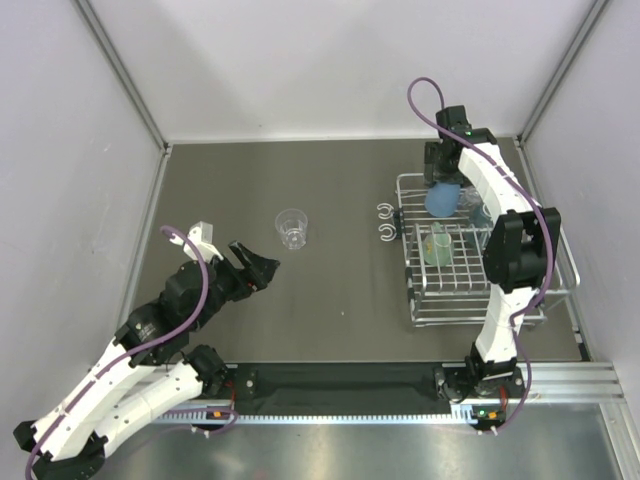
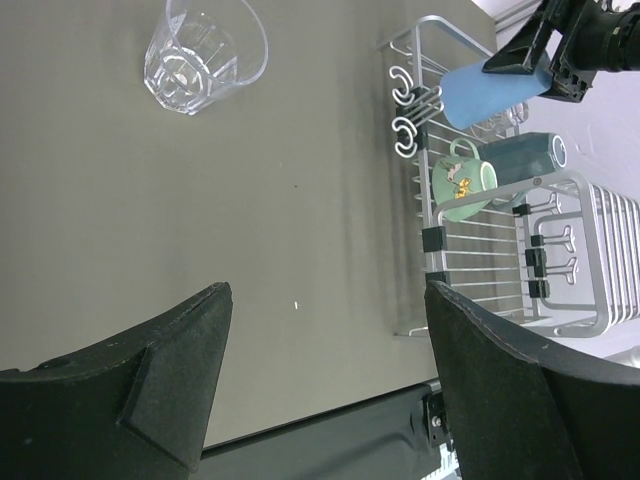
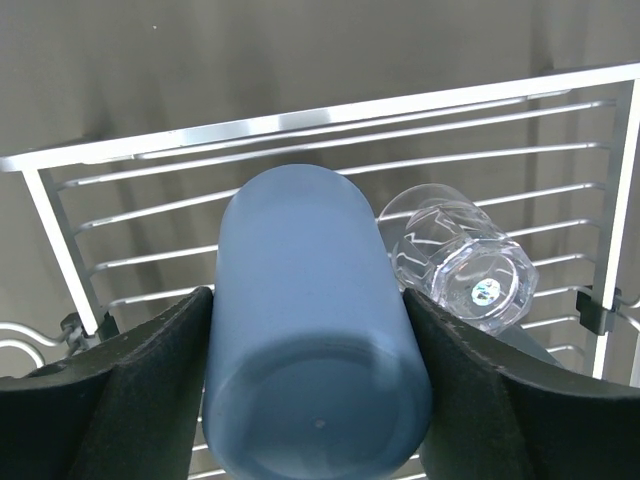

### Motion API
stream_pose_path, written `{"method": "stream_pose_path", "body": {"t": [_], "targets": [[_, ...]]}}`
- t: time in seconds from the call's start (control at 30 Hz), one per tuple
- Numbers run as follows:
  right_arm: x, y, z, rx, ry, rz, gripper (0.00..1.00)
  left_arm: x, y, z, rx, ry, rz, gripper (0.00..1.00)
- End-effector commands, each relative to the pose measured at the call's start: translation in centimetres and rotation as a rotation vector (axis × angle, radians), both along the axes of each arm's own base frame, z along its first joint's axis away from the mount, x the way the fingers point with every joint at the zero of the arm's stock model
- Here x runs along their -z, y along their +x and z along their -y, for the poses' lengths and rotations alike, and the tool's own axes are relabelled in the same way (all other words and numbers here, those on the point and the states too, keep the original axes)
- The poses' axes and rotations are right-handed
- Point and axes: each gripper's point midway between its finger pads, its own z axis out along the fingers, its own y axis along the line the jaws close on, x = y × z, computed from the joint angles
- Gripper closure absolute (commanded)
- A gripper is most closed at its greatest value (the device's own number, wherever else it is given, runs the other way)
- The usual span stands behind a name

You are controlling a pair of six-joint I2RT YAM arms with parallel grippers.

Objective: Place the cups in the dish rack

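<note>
My right gripper (image 3: 312,330) is shut on the blue tumbler (image 3: 310,300), holding it tilted just above the far end of the dish rack (image 3: 300,122). A clear tumbler (image 3: 460,262) stands upside down on the rack wires right beside it. Further along in the rack (image 2: 560,320) lie a pale green mug with a matching handle (image 2: 458,180) and a teal-green mug (image 2: 525,157). Another clear cup (image 1: 292,228) stands upright on the table left of the rack. My left gripper (image 1: 262,270) hangs open a little near and left of that cup, with nothing between its fingers.
Two curled hooks (image 1: 384,221) stick out from the rack's left side. Pale walls (image 1: 70,150) close in the dark table on the left, back and right. A black rail (image 1: 340,380) runs along the near edge between the arm bases.
</note>
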Motion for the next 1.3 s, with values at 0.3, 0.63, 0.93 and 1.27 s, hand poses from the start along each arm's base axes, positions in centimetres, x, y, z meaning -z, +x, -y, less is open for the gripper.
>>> {"method": "stream_pose_path", "body": {"t": [0.3,0.63,0.93,1.27], "targets": [[-2.1,0.5,0.3,-0.006,0.019,0.07,0.03,-0.3,0.0,0.4,0.011,-0.024,0.006,0.18],[-8.0,-1.4,-1.0,-0.022,0.056,0.181,0.0,0.2,0.0,0.9,0.021,-0.029,-0.018,0.19],[-11.5,-6.7,-2.9,0.039,0.167,0.226,0.0,0.1,1.0,1.5,0.025,0.028,-0.03,0.19],[-13.7,-12.4,-3.8,0.116,-0.017,0.222,0.0,0.7,3.2,2.6,0.023,0.167,-0.074,0.15]]}}
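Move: The right hand still holds the blue cup in the rack's far left corner, its middle about 2 cm below the finger pads. From that hand the glass in the rack is about 8 cm right, level front to back; the dark mug 8 cm back and 8 cm right; the green cup 13 cm back and 2 cm left; all three some 6 cm down. The left hand, empty and open, has the clear glass about 15 cm ahead, 3 cm right and 18 cm below. Staying nearly in place at first, the right hand opens wide and lets go of the blue cup. It then goes up about 12 cm and draws back some 10 cm and left about 5, away from the cup, fingertips tilting up and partly back down. Late on, the left hand starts down, right and forward, 2 to 3 cm each way, towards the clear glass, fingers open, rolling slightly and tipping down. ##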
